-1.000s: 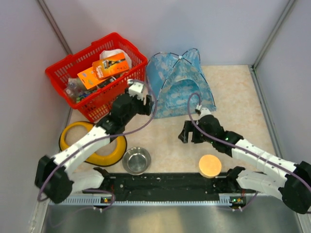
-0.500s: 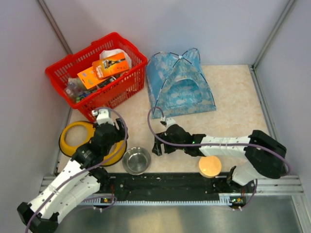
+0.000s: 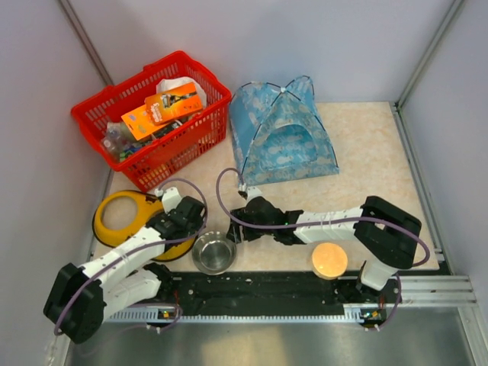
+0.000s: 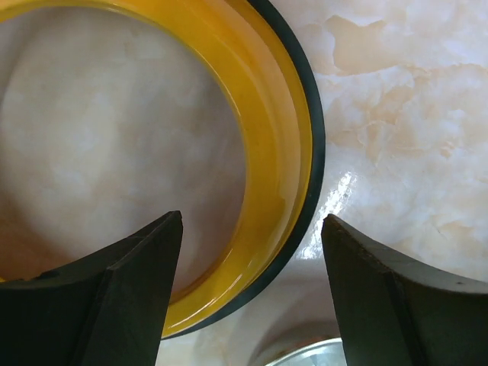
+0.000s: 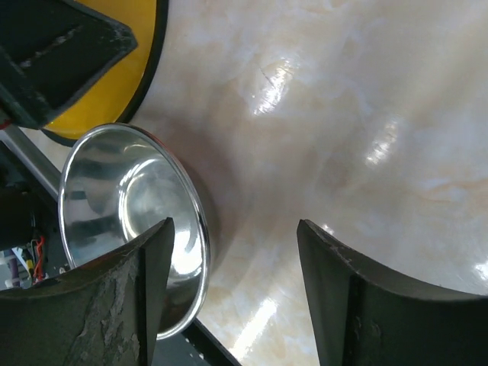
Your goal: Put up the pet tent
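Observation:
The pet tent (image 3: 280,136), light-blue fabric with a white print, stands upright at the back of the table, its arched doorway facing the arms. Neither gripper touches it. My left gripper (image 3: 194,227) is low over the right rim of the yellow bowl (image 3: 120,216) holder. In the left wrist view that gripper (image 4: 252,229) is open, with the yellow bowl holder's rim (image 4: 268,191) under the gap. My right gripper (image 3: 235,232) sits beside the steel bowl (image 3: 213,253). In the right wrist view it (image 5: 235,229) is open, its left finger over the steel bowl's rim (image 5: 200,229).
A red basket (image 3: 194,137) full of packets stands at the back left, touching the tent's left side. A round tan disc (image 3: 329,259) lies near the front rail, right of centre. Grey walls close in the table on the left, back and right.
Both arms have drawn back from the tent to the near side. The left gripper went down to the yellow bowl holder. The right gripper swung left to the steel bowl, and its jaws narrowed.

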### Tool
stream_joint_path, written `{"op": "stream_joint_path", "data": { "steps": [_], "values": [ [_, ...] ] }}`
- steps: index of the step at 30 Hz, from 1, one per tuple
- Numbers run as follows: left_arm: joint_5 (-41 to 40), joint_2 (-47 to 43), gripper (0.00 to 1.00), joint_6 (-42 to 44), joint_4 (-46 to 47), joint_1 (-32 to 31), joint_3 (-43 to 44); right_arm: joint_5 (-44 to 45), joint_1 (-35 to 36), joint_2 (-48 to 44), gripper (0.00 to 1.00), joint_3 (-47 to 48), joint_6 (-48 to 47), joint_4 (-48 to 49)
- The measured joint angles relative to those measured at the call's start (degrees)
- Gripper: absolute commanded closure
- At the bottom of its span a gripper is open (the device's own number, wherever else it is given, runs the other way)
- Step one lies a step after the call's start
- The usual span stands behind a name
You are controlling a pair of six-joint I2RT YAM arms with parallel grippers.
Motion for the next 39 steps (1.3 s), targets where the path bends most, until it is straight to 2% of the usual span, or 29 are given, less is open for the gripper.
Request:
{"op": "stream_joint_path", "data": {
  "steps": [2, 5, 14, 15, 19, 25, 30, 34, 39],
  "values": [
    [0.37, 2.03, 0.25, -0.66, 1.57, 0.55, -0.44, -0.02, 0.44, 1.18, 0.46, 1.11, -0.28, -0.04],
    [1.22, 3.28, 0.30, -1.14, 3.91, 1.31, -0.52, 0.00, 1.03, 2.29, 0.51, 1.99, -0.74, -0.20],
    [5.49, 3.74, 0.35, -0.02, 9.27, 2.23, -0.94, -0.81, 2.54, 3.45, 0.52, 2.08, -2.36, -0.70],
    [5.99, 4.02, 0.35, 0.22, 9.79, 2.23, -0.94, -1.07, 2.60, 3.80, 0.55, 2.08, -2.47, -0.72],
    [8.22, 5.11, 0.36, 1.29, 11.78, 2.29, -0.94, -1.86, 2.89, 5.09, 0.81, 2.08, -2.56, -1.01],
    [12.48, 6.47, 0.42, 1.88, 14.27, 2.38, -0.63, -1.27, 3.06, 4.46, 0.91, 1.90, -1.42, -2.03],
    [19.45, 13.00, 0.47, 1.16, 18.29, 2.45, 1.77, 2.32, 3.17, -0.66, 1.00, -0.61, -0.66, -6.21],
    [23.28, 17.97, 0.48, -0.42, 22.93, 1.68, 3.54, 6.78, 3.15, -7.74, 1.00, -4.02, -0.02, -11.82],
    [24.41, 22.18, 0.48, -1.95, 25.46, -2.34, 6.45, 10.62, 0.55, -18.95, 1.00, -8.98, 0.35, -18.60]
  ]
}}
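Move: For the left hand, the yellow mat's right rim lies barely 1 cm ahead, 2 cm to its right and about 2 cm lower; the steel bowl is some 9 cm right and 6 cm back, and the red basket about 28 cm ahead and 9 cm left. From the right hand, the bowl's middle is about 5 cm back, 6 cm left and 4 cm lower, the mat rim 11 cm left and 2 cm ahead, the tent roughly 27 cm ahead and 14 cm right. Rightward with both hands. The left, half closing, hooks one finger inside the yellow mat's right loop and drags it, going about 13 cm right and 4 cm forward while rolling some 25 degrees, right side down. The right first eases back and down over the bowl's near rim, shuts to pinch it, then carries it right about 11 cm, rising some 3 cm. ##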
